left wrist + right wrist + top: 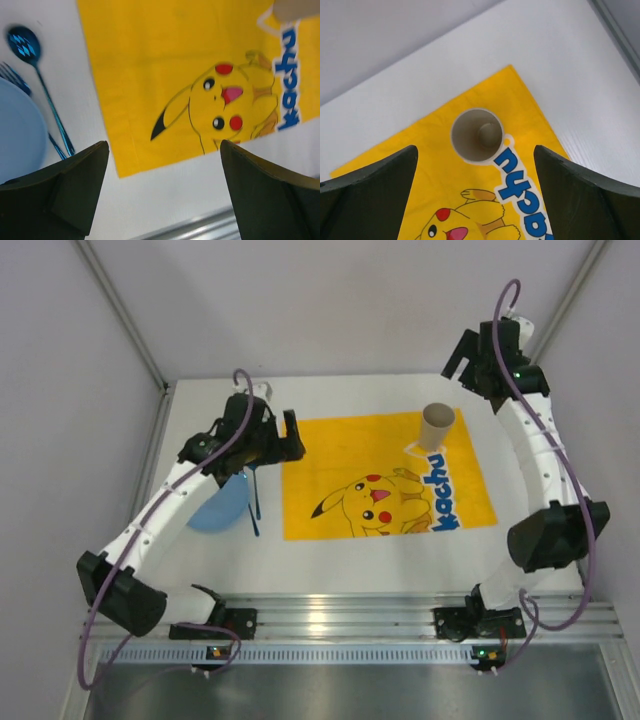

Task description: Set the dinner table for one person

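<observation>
The white dinner table [400,560] carries a yellow Pikachu-print mat [320,450]. A beige cup [437,425] stands upright on the mat's far right corner. Left of the mat lie a light blue plate [222,508] and a blue spoon [22,42] with a blue fork [12,77] beside it. My left gripper [292,445] hovers open over the mat's left edge, holding nothing. Raised at the back right, my right gripper [462,355] is open and empty. Seen from the right wrist, the cup [476,135] is below and between the open fingers of that gripper [475,155], apart from them.
Grey walls close in the table on the left, back and right. A metal rail [340,620] with both arm bases runs along the near edge. The plate [17,130] partly overlaps the fork in the left wrist view.
</observation>
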`<state>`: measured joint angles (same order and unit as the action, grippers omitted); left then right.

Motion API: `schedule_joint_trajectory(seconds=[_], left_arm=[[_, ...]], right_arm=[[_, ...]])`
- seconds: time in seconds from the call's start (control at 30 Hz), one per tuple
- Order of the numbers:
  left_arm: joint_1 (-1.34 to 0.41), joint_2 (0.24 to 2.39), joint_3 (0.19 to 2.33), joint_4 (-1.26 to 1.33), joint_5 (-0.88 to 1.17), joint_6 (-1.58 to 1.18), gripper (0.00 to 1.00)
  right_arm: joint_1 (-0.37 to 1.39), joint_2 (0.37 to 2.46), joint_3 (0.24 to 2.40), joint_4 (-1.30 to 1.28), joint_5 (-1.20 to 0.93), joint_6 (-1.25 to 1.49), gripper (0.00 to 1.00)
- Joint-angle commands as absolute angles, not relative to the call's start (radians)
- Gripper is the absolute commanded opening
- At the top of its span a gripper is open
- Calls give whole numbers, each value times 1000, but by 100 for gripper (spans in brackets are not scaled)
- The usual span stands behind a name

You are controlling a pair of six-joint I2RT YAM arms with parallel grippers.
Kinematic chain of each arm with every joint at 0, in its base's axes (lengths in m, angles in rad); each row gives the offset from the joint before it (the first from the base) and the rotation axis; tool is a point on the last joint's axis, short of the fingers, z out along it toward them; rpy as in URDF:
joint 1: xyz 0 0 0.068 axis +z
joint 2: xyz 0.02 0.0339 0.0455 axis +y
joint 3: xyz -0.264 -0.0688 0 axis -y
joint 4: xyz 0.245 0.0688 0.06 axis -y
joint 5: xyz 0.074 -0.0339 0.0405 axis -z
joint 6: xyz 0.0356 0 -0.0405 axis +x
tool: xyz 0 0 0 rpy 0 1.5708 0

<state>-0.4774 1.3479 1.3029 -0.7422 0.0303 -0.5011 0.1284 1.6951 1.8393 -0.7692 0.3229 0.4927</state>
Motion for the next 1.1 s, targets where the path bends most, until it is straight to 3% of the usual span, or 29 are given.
schedule_joint_trajectory(seconds=[0.0, 0.07, 0.17, 0.33, 0.57, 1.07], left_arm=[[-483, 1220, 1389, -697, -385, -504, 98], [-460, 1143, 1203, -625, -533, -645, 98], [-365, 1074, 1033, -473, -293, -588, 91], [-341, 1204, 1051, -713, -420, -611, 88], [-339, 1308, 991, -623, -328, -433, 83], [-327, 1629, 1054, -519, -310, -373, 67]], right_arm=[[189, 1508, 1789, -720, 319, 428, 100], [187, 1433, 1642, -690, 253, 443, 100], [190, 1399, 1497, -693, 112, 459, 100], [210, 1307, 1353, -689, -24, 451, 100], [235, 1264, 1341, -768, -9, 368, 100], [238, 1184, 1295, -841, -17, 356, 100]])
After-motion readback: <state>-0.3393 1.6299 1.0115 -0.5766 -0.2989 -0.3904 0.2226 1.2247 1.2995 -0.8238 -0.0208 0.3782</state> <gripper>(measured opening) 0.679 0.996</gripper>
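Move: The spoon lies about 12 cm to the left hand's left, 4 cm ahead and 21 cm below; the fork is about 14 cm left and level with the hand, and the blue plate some 22 cm left, also level. The yellow placemat's middle is roughly 23 cm right and 6 cm ahead. From the right hand, the cup stands straight below, about 23 cm down, and the spoon some 50 cm left and 12 cm back. Left hand swings 11 cm left, then sinks low over the spoon, fingers narrowing; right backs off 15 cm. ##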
